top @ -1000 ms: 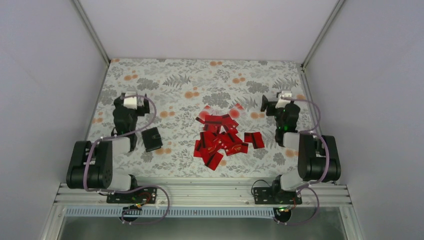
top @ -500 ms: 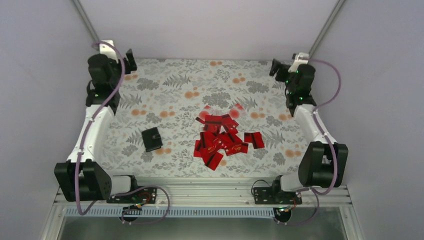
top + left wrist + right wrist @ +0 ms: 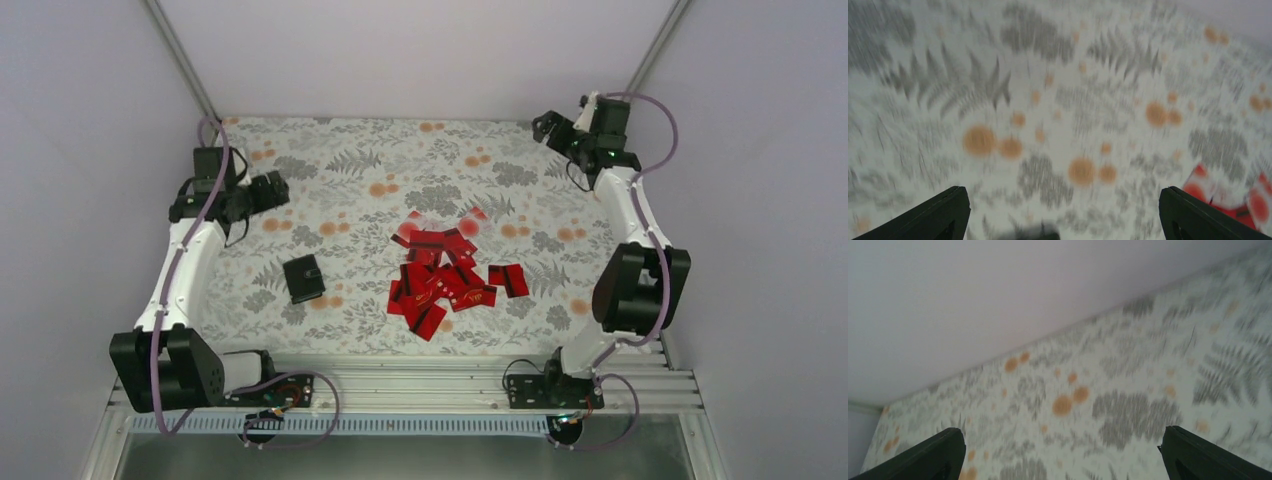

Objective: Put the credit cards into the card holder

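The credit cards (image 3: 445, 277) are a loose heap of red rectangles, some with black stripes, at the table's middle; a few blurred red ones (image 3: 1233, 192) show at the right edge of the left wrist view. The closed black card holder (image 3: 303, 279) lies flat to the left of the heap. My left gripper (image 3: 268, 190) hangs open over the back left of the table, well behind the holder, nothing between its fingers (image 3: 945, 215). My right gripper (image 3: 548, 125) is open and empty at the back right corner, far from the cards; its fingers (image 3: 1198, 455) frame only cloth.
The floral tablecloth (image 3: 350, 170) covers the whole table. Pale walls (image 3: 90, 150) close it in at the left, right and back, with metal posts in the back corners. A metal rail (image 3: 400, 385) with both arm bases runs along the near edge.
Both arms have unfolded from their low rest poses and reached to the back corners. Since then the left gripper has swung down and nearer. Cards and holder have not moved.
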Controlling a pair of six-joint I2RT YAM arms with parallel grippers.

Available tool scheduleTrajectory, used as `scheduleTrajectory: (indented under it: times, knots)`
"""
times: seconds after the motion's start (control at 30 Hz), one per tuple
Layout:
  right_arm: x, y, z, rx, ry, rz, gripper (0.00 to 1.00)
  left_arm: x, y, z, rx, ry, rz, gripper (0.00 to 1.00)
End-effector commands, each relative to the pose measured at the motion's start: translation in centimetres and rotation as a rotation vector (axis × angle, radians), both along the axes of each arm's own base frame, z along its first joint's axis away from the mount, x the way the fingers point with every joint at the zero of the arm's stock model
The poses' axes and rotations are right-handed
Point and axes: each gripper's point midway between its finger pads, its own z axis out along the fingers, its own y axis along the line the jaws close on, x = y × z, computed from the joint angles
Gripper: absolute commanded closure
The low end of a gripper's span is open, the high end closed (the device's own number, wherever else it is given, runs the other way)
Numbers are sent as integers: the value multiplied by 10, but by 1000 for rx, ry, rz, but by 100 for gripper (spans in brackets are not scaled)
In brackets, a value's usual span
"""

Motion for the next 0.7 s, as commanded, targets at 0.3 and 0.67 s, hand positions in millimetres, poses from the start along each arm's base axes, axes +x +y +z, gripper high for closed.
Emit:
scheduleTrajectory:
  times: [0.3, 0.67]
  knots:
    - [-89, 171, -81, -57, 356, 473, 1, -79, -40, -118, -246, 372, -54, 25]
    - [-131, 212, -105, -152, 422, 580, 1, -104, -36, -169, -251, 560, 19, 45]
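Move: The black card holder lies about 12 cm back from the left hand, 5 cm to its right and some 22 cm below; the heap of red cards is 11 cm back and 38 cm right of that hand. From the right hand the heap lies 24 cm back, 27 cm left and 27 cm down; at that same depth, a white card lies 12 cm back and 18 cm left, the lone card 27 cm back and 8 cm left. The left hand sinks about 15 cm while drawing back some 9 cm and edging right towards the card holder, its fingers tipping down and closing to a bit over half open, still empty and clear of it. Meanwhile the right hand, wide open, swings left about 21 cm, coming back and down towards the red cards, turning counter-clockwise some 30 degrees and tipping down. ##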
